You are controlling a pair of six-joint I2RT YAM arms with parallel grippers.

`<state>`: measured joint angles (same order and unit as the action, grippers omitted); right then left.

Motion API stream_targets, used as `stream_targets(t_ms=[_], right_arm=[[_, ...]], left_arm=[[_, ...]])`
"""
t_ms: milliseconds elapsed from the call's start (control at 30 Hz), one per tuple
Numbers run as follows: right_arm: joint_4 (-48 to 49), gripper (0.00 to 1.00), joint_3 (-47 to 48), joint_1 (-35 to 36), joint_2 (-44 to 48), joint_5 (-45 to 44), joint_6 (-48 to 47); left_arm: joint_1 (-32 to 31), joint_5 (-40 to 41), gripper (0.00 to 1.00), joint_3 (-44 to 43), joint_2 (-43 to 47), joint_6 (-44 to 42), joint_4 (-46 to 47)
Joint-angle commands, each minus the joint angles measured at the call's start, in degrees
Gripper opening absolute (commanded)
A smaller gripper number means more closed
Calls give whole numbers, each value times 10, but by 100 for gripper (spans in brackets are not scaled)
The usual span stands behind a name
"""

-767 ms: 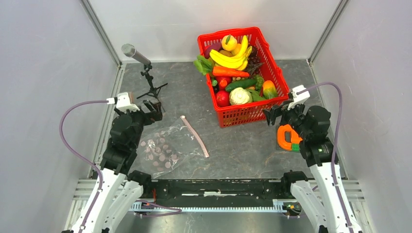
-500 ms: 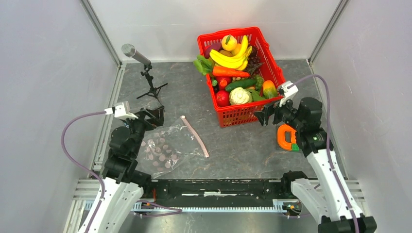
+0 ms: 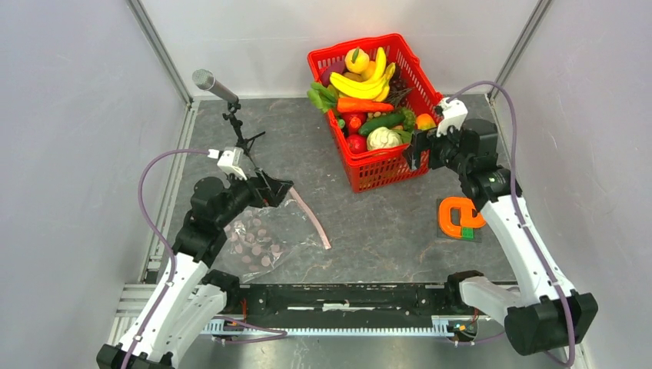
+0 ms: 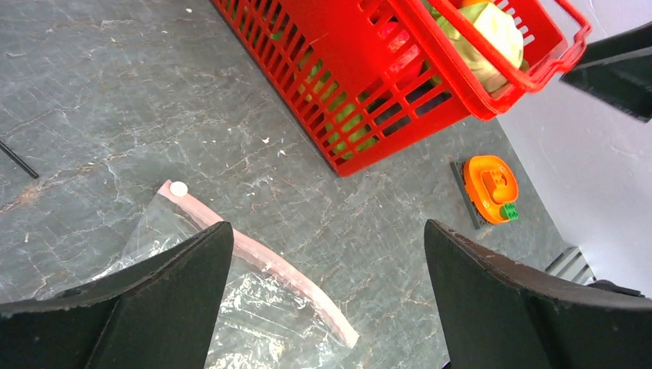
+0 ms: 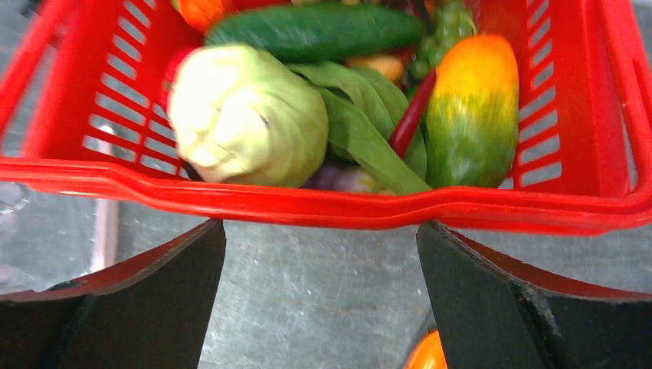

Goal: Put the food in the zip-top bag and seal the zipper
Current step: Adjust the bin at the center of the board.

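Observation:
The food lies heaped in a red mesh basket point(image 3: 377, 175): banana bunch point(image 3: 361, 77), carrot point(image 3: 365, 104), cucumber point(image 3: 380, 123), cauliflower point(image 3: 383, 138), red round fruit point(image 3: 356, 144). My right gripper point(image 3: 411, 152) is open at the basket's near right corner, its jaws just below the rim point(image 5: 346, 204) and in front of the cauliflower point(image 5: 246, 115). The zip-top bag point(image 3: 257, 238) lies flat and empty on the table. Its pink zipper point(image 3: 309, 215) runs along the right edge. Above the bag's far corner my left gripper point(image 3: 283, 192) hovers open over the zipper point(image 4: 269, 265).
A microphone on a small tripod point(image 3: 211, 83) stands at the back left. An orange clamp-like object point(image 3: 459, 217) lies on the table right of the bag, under the right arm. Grey walls close in both sides and the back.
The left gripper swung right, out over the bag's zipper end. The right gripper moved forward and left to the basket's rim. The basket has shifted slightly back and left.

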<state>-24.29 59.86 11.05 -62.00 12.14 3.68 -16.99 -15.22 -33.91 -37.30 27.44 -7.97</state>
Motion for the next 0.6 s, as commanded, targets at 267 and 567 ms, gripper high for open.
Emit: stream_targets(t_ms=[267, 567], right_arm=[[80, 98, -20, -1, 182, 86, 5], [138, 98, 12, -1, 63, 11, 36]], left_arm=[[0, -6, 100, -6, 20, -13, -2], [-1, -9, 100, -17, 3, -14, -11]])
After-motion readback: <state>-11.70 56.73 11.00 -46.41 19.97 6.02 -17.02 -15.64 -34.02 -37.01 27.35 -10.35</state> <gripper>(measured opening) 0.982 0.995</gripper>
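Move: The bin's middle lies roughly 17 cm ahead of the right gripper, 9 cm to its left and 10 cm below, with the near rim right at the fingertips. The cauliflower inside is about 6 cm ahead, 7 cm left and 5 cm lower; the orange toy on the board is some 14 cm back, 10 cm right and 22 cm below. From the left gripper, the bin's middle is about 25 cm ahead, 21 cm right and 9 cm below. Lift the open right gripper briskly off the bin's near rim, up about 12 cm while drawing it back some 6 cm, and tilt the fingers up by roughly 25 degrees towards level. Then ease it forward again by about 2 cm, sinking a little, with the fingers kept wide open above the near end. ##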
